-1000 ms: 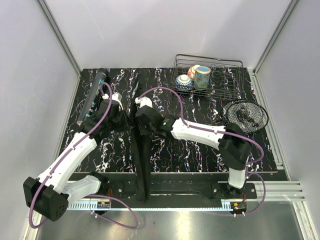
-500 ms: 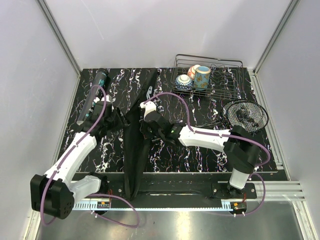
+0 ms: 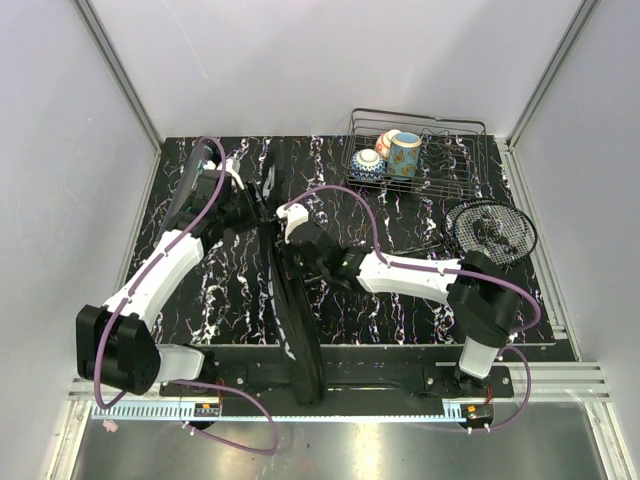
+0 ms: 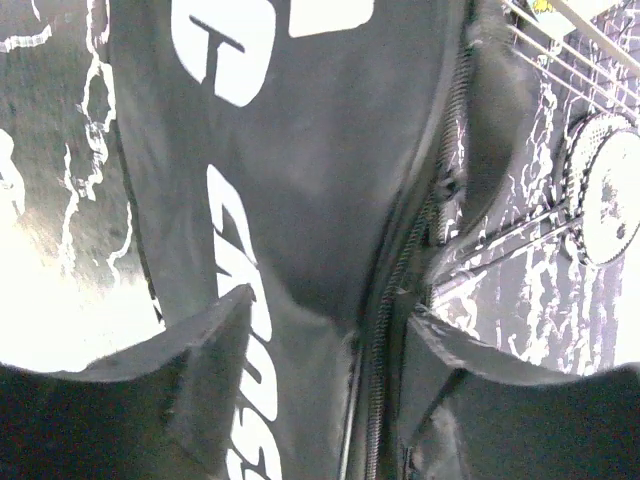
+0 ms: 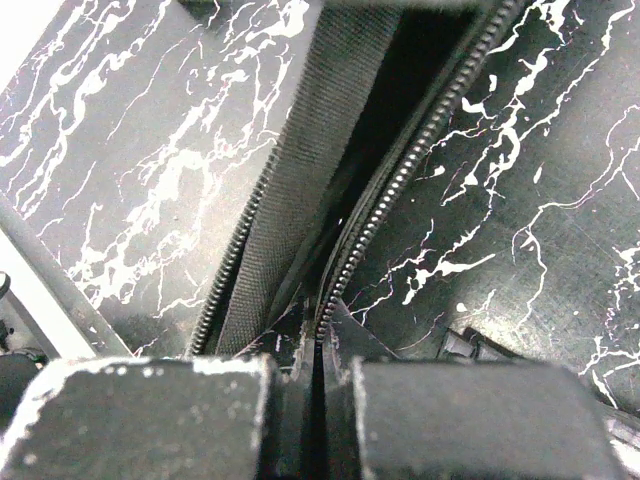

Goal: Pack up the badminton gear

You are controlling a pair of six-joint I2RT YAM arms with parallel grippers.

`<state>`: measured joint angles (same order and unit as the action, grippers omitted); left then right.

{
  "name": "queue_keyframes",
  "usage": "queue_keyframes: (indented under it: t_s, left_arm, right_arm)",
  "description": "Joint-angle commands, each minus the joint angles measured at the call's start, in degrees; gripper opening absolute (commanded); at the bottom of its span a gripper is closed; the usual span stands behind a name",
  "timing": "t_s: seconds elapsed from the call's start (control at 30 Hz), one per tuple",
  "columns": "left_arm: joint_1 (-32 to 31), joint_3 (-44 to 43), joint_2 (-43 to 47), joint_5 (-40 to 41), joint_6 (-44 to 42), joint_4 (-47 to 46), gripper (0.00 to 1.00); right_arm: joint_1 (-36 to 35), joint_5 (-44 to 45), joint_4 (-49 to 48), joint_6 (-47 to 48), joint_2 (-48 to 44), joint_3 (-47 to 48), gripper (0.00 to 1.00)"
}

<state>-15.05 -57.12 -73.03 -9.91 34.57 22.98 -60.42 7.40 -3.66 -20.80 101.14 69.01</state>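
The long black bag (image 3: 290, 310) lies lengthwise down the middle of the table, its white lettering (image 4: 235, 230) showing in the left wrist view. My left gripper (image 3: 250, 205) (image 4: 330, 305) stands open over the bag's far end, one finger on each side of the zipper (image 4: 395, 310). My right gripper (image 3: 293, 262) (image 5: 320, 335) is shut on the bag's zipper edge, and the mouth (image 5: 340, 150) gapes open beyond it. The black racket (image 3: 490, 231) (image 4: 600, 185) lies at the right. The dark tube (image 3: 183, 200) is mostly hidden behind my left arm.
A wire basket (image 3: 440, 165) with painted cups (image 3: 404, 153) stands at the back right, just beyond the racket head. The bag's near end hangs over the table's front rail (image 3: 380, 375). Grey walls close in the table on three sides.
My left gripper opened, let go of the bag and moved farther back. My right gripper closed on the zipper edge. The bag's near end swung right.
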Motion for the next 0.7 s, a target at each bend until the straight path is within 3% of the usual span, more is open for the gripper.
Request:
queue_keyframes:
  t_s: [0.0, 0.07, 0.3, 0.5, 0.67]
  left_arm:
    - [1.51, -5.54, -2.20, -0.02, -3.45, -2.42, 0.46]
    - [2.47, -5.19, -1.33, 0.33, -3.89, -1.89, 0.31]
    - [5.82, -0.89, 5.44, -2.04, -7.22, 1.36, 0.01]
    - [9.51, 0.34, 9.40, -5.99, -11.79, 5.85, 0.00]
    - [11.97, -0.79, 6.78, -14.06, -12.77, 4.45, 0.00]
  right_arm:
    - [0.22, 0.59, -3.55, 0.32, -2.09, -1.07, 0.00]
    - [1.01, 2.97, -3.63, -1.52, -3.05, -2.30, 0.00]
    - [5.49, 6.74, -3.46, -8.90, -3.76, -5.03, 0.00]
    - [8.56, 8.69, -2.93, -13.30, -2.45, -5.38, 0.00]
    - [8.39, -0.35, -5.22, -9.27, -0.69, -0.39, 0.00]
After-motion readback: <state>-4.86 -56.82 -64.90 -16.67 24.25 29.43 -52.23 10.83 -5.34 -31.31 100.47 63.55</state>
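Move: The bag's near zip edge lies almost between the open left fingers, about 1 cm ahead and 1 cm to their right, 1 cm lower. The shuttlecock tube lies some 24 cm left of the left hand and 7 cm farther out, about 15 cm down. From the right hand, already pinching the mouth's other edge, the left hand's zip edge is about 9 cm ahead, 2 cm left and 1 cm up; the racket grips are roughly 9 cm right, 5 cm back and 11 cm down. The bag's free zip edge is pinched by the left fingers, which edge forward 1 to 2 cm and close on it, then pull it about 5 cm left, drawing back some 3 cm and rising a little. The right hand keeps its pinch on the opposite edge and draws it about 5 cm right and as far forward, sinking slightly, while turning about 15 degrees clockwise. ##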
